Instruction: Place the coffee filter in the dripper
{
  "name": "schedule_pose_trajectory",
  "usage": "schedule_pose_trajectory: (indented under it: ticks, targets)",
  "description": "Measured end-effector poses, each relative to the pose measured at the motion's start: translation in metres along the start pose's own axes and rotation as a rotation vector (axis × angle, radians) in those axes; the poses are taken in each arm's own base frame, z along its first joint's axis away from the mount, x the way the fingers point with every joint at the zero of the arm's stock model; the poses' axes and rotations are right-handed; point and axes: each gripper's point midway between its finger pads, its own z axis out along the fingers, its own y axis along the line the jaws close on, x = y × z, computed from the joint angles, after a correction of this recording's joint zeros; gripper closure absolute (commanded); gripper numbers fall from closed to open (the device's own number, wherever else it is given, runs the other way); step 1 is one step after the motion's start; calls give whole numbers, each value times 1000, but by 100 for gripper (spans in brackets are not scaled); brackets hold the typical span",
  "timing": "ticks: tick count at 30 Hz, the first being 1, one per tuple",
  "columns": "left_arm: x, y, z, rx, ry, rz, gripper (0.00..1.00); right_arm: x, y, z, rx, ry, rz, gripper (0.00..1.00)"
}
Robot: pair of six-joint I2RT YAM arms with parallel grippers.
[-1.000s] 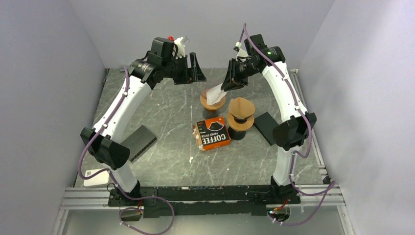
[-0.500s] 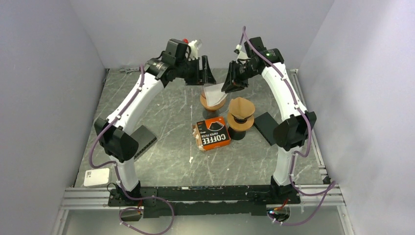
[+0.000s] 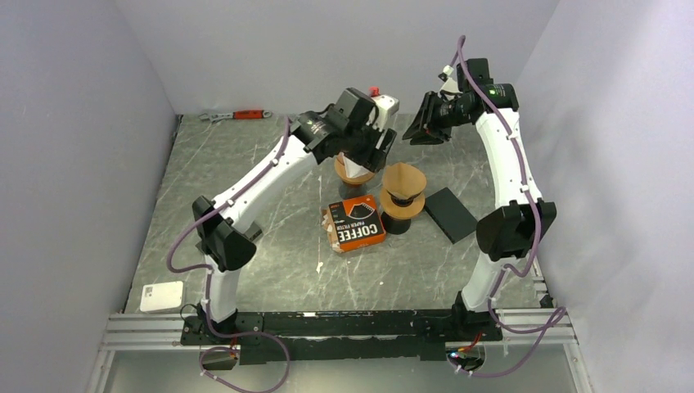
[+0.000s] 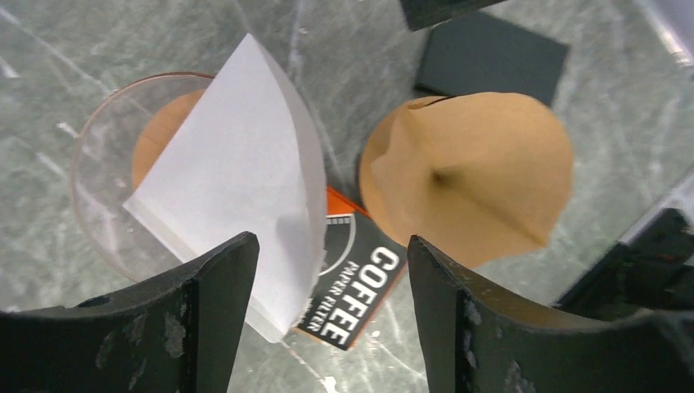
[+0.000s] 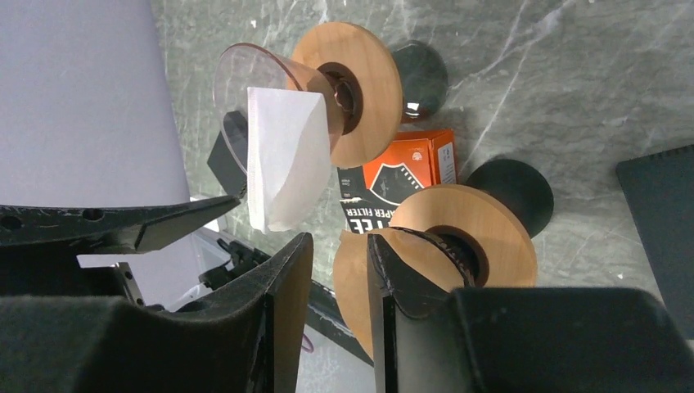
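Note:
The white paper filter [image 4: 237, 164] lies folded flat in the glass dripper [image 4: 98, 213], leaning over its rim; it also shows in the top view [image 3: 353, 166] and the right wrist view [image 5: 282, 160]. My left gripper [image 3: 368, 151] hovers open just above it, its fingers [image 4: 213, 303] astride the filter's lower edge without gripping it. My right gripper [image 3: 419, 129] is raised to the right of the dripper, its jaws a little apart and empty [image 5: 340, 246].
A second dripper with a brown filter [image 3: 403, 184] stands right of the first. An orange-and-black coffee filter box [image 3: 356, 223] lies in front of the first and left of the second. A black pad [image 3: 450, 213] lies at the right, a red-handled wrench [image 3: 237, 115] at the back, and a white object [image 3: 160, 295] near left.
My right gripper has let go of the white filter and drawn back up and to the right. My left arm has swung right, over the dripper. The filter now rests in the dripper.

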Motion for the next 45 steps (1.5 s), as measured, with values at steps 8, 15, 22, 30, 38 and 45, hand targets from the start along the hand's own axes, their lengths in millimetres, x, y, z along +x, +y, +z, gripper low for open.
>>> schedule_pose_trajectory:
  ticks: [8, 15, 22, 30, 38, 45]
  targets:
    - [8, 23, 17, -161, 36, 77, 38, 3, -4, 1, -4, 14, 13, 64]
    - [7, 27, 18, -177, 35, 90, 57, 5, -1, 1, -22, 26, 12, 64]
    - [7, 29, 18, -185, 35, 101, 83, 7, 3, 1, -43, 35, 8, 59]
    - [6, 30, 16, -194, 30, 98, 100, 9, 10, 4, -85, 38, -50, 42]
    - [-7, 31, 13, -208, -26, -25, 100, 18, 35, 13, -130, 37, -142, 28]
    - [-24, 42, -8, -207, -105, -232, 100, 29, 65, 26, -158, 51, -219, 32]
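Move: The white filter stands in the clear glass dripper about 3 cm ahead of the open left hand, 4 cm to its left and 5 cm lower. The dripper's middle lies about 4 cm ahead, 4 left and 11 below. The brown filter is about 4 cm back, 8 right and 10 below the left hand; the coffee filter box is 5 cm back and 4 left, down on the table. From the right hand, the white filter is some 12 cm left, 2 back and 6 below. The left fingers close fully on the white filter's near edge and pinch it, after easing forward and down about 2 cm each; they then raise it roughly 4 cm, drifting slightly forward and left and turning counter-clockwise. The right hand, nearly still at first, opens wide and swings about 7 cm left towards the filter. ##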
